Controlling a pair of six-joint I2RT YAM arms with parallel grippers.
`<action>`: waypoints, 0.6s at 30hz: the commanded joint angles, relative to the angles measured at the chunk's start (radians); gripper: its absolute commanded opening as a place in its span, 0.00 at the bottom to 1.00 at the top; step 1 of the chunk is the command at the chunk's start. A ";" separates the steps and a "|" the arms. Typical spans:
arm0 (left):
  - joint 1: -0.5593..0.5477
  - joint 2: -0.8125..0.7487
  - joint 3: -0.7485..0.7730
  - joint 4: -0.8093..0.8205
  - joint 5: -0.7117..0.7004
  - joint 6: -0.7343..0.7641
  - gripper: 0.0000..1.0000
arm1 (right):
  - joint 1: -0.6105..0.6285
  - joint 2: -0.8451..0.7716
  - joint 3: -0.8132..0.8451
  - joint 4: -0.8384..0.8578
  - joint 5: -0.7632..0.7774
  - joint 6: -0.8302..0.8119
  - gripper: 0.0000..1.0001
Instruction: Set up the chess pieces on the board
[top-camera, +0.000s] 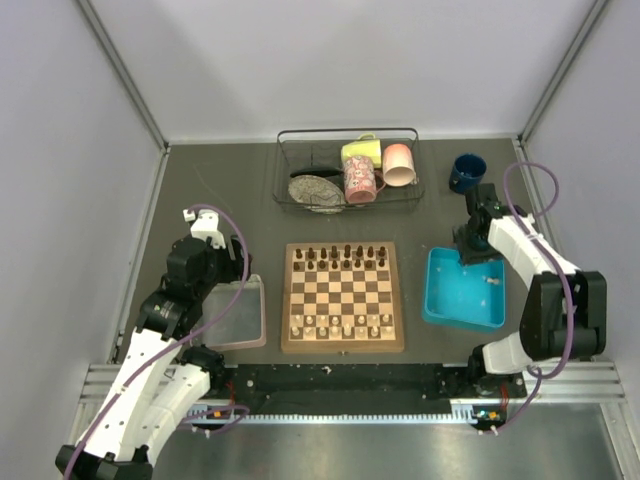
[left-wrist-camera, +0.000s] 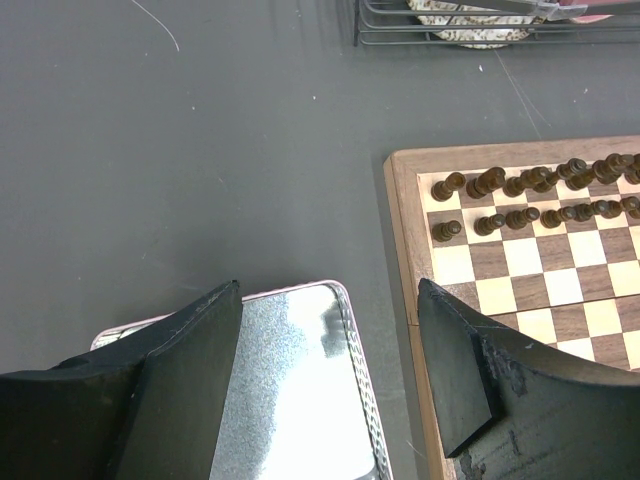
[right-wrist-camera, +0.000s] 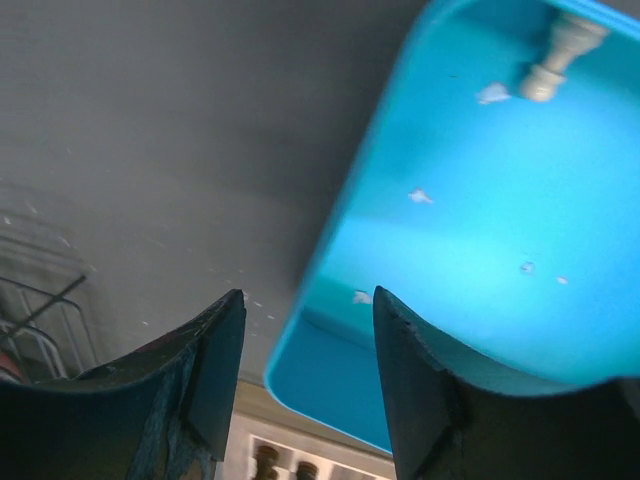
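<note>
The board (top-camera: 343, 297) lies mid-table with dark chess pieces (top-camera: 343, 255) on its two far rows and pale ones (top-camera: 343, 323) on its two near rows. The left wrist view shows the dark pieces (left-wrist-camera: 520, 195) at the board's far left corner (left-wrist-camera: 410, 230). One pale piece (top-camera: 493, 283) lies in the blue tray (top-camera: 463, 300) and also shows in the right wrist view (right-wrist-camera: 555, 55). My right gripper (top-camera: 470, 245) (right-wrist-camera: 308, 330) hangs open over the blue tray's corner (right-wrist-camera: 330, 270), holding nothing. Over the clear tray (left-wrist-camera: 290, 400) my left gripper (top-camera: 228, 262) (left-wrist-camera: 330, 370) is open and holds nothing.
At the back, a wire basket (top-camera: 347, 170) holds mugs and a plate. A dark blue mug (top-camera: 467, 172) stands at the back right. The clear pinkish tray (top-camera: 235, 315) sits left of the board. Grey walls enclose the table on both sides.
</note>
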 joint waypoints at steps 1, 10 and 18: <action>-0.004 -0.006 -0.007 0.052 0.000 0.007 0.75 | -0.014 0.073 0.091 0.042 0.025 -0.002 0.49; -0.004 -0.008 -0.006 0.052 0.001 0.007 0.75 | -0.014 0.111 0.079 0.042 0.045 -0.107 0.26; -0.004 -0.006 -0.007 0.050 0.003 0.007 0.75 | -0.014 0.147 0.123 0.057 0.010 -0.391 0.04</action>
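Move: The blue tray's far rim lies between the right hand's open fingers, about 1 cm ahead and 1 cm lower; the tray's middle is some 8 cm back, level sideways and 4 cm down. The last chess piece lies in the tray, roughly 5 cm back, 5 cm right and 4 cm below. The blue mug stands about 18 cm ahead, in line. From the left hand, that rim is about 49 cm right, 4 cm ahead and 12 cm down. The tray's far rim, near its left corner, gets pinched between the right hand's two fingertips, one inside the tray and one outside. The hand first slips about 2 cm forward, then settles roughly 1 cm down while the half-open fingers close almost fully on the thin wall and the hand turns some 10 degrees counter-clockwise. ##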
